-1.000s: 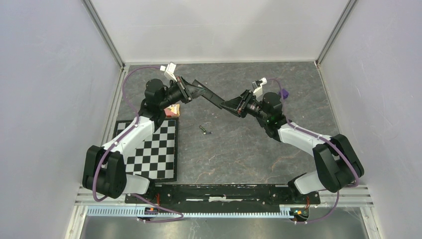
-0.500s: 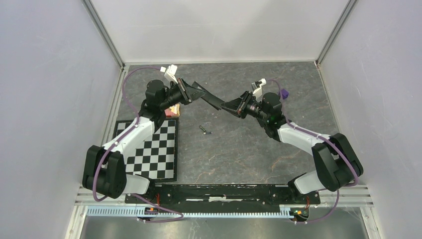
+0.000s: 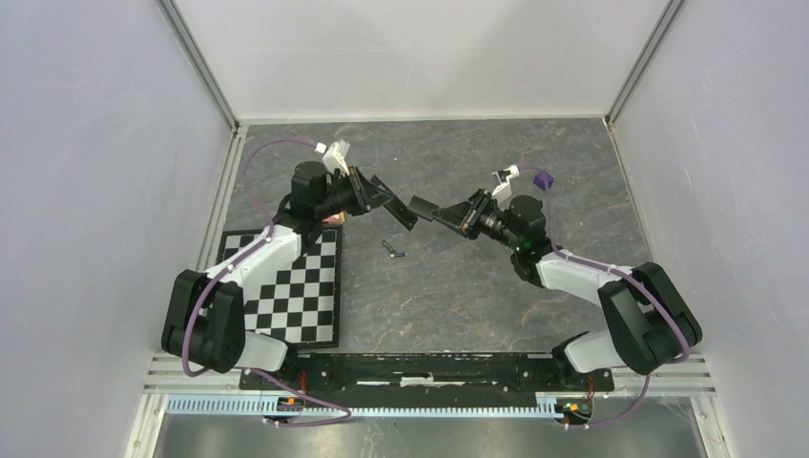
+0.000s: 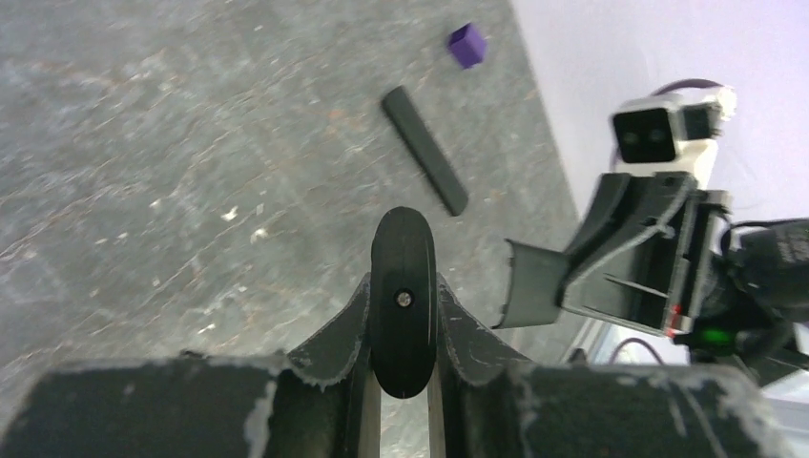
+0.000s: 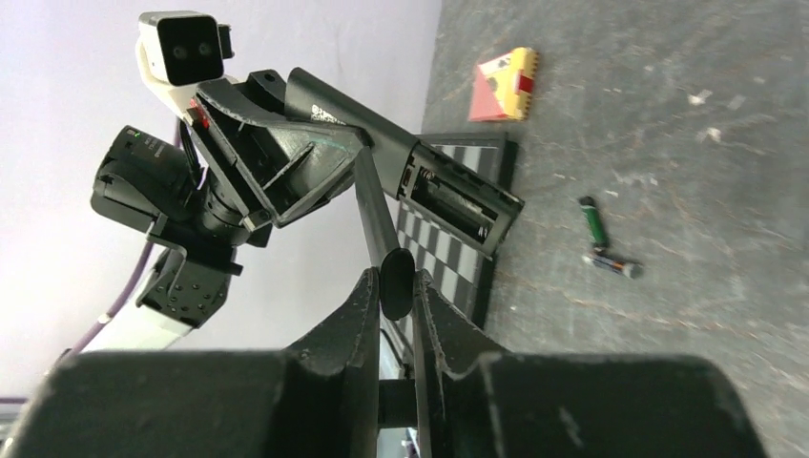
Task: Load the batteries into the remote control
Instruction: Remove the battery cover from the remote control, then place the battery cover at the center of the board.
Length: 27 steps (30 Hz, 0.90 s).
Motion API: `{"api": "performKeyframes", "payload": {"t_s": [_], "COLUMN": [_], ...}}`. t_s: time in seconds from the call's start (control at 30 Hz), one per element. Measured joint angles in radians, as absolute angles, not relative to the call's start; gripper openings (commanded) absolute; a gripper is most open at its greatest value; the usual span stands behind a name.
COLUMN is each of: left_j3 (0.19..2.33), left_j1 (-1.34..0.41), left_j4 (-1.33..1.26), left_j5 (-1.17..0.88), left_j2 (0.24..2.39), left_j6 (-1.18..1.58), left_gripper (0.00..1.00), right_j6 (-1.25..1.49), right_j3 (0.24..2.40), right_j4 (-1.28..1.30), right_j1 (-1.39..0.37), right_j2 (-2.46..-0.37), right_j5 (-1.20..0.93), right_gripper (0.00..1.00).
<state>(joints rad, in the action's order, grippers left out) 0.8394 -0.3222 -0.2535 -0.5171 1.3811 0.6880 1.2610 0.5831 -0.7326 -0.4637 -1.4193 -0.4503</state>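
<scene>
My left gripper [image 3: 377, 194] is shut on the black remote control [image 3: 401, 210] and holds it above the table. In the right wrist view the remote's battery bay [image 5: 460, 203] lies open and looks empty. My right gripper [image 3: 450, 212] is shut on the thin black cover [image 3: 426, 207], which is a short gap away from the remote. The cover [image 5: 396, 270] shows end-on between the right fingers. Two small batteries [image 3: 393, 250] lie on the table below the remote, one green [image 5: 595, 221] and one with an orange band [image 5: 614, 265].
A second black remote [image 4: 425, 150] lies on the table at the back right, near a purple cube [image 3: 544, 179]. A red and yellow block [image 5: 506, 84] sits by the far corner of the checkerboard mat [image 3: 296, 286]. White walls enclose the table.
The cover and remote spanned both grippers as one bar; now the right gripper has pulled the cover free and a gap shows. Both grippers have moved nearer.
</scene>
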Motion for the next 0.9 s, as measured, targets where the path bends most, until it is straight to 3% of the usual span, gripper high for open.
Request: {"api": "performKeyframes", "payload": {"t_s": [0.33, 0.53, 0.63, 0.77, 0.9], "left_j3": [0.799, 0.799, 0.799, 0.801, 0.811], "left_j1": [-0.321, -0.321, -0.320, -0.315, -0.305], "left_j4": [-0.178, -0.155, -0.149, -0.131, -0.101], "left_j5": [-0.438, -0.435, -0.436, -0.448, -0.481], "left_j2": [1.411, 1.329, 1.289, 1.267, 1.263], "left_j6": [0.586, 0.561, 0.554, 0.541, 0.519], "left_gripper": [0.02, 0.02, 0.02, 0.02, 0.02], "right_j6": [1.198, 1.152, 1.121, 1.074, 1.027], "right_j3": [0.395, 0.379, 0.379, 0.385, 0.399], "right_j4": [-0.662, -0.605, -0.554, -0.471, -0.400], "right_j1": [-0.433, -0.429, -0.429, -0.430, -0.430], "right_j2": [-1.406, -1.517, -1.539, -1.533, -1.471], "right_j5": [-0.355, -0.354, -0.353, -0.335, -0.318], "right_gripper": [0.00, 0.04, 0.18, 0.46, 0.57]}}
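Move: The battery cover is already off the remote control and held in the right fingers. Its landing place is bare table some 19 cm below the right hand, about 4 cm back and 2 cm to the right. From the right hand, the remote in the left grip is about 9 cm left, 3 cm ahead and level; the two batteries lie 10 cm left, 1 cm back, and the spare remote 13 cm right, 6 cm ahead, all on the table. From the left hand the landing place is roughly 14 cm right, 8 cm back and 20 cm down. The battery cover is carried down to the table in the right hand, nearly 18 cm, while drifting about 5 cm back and 6 cm right, away from the remote control, with the fingers tipping some 30 degrees further downward. Low down, the right fingers open, let go and start to rise. The left hand keeps its grip on the remote, dips 5 cm and comes back up, easing slightly left and back. ##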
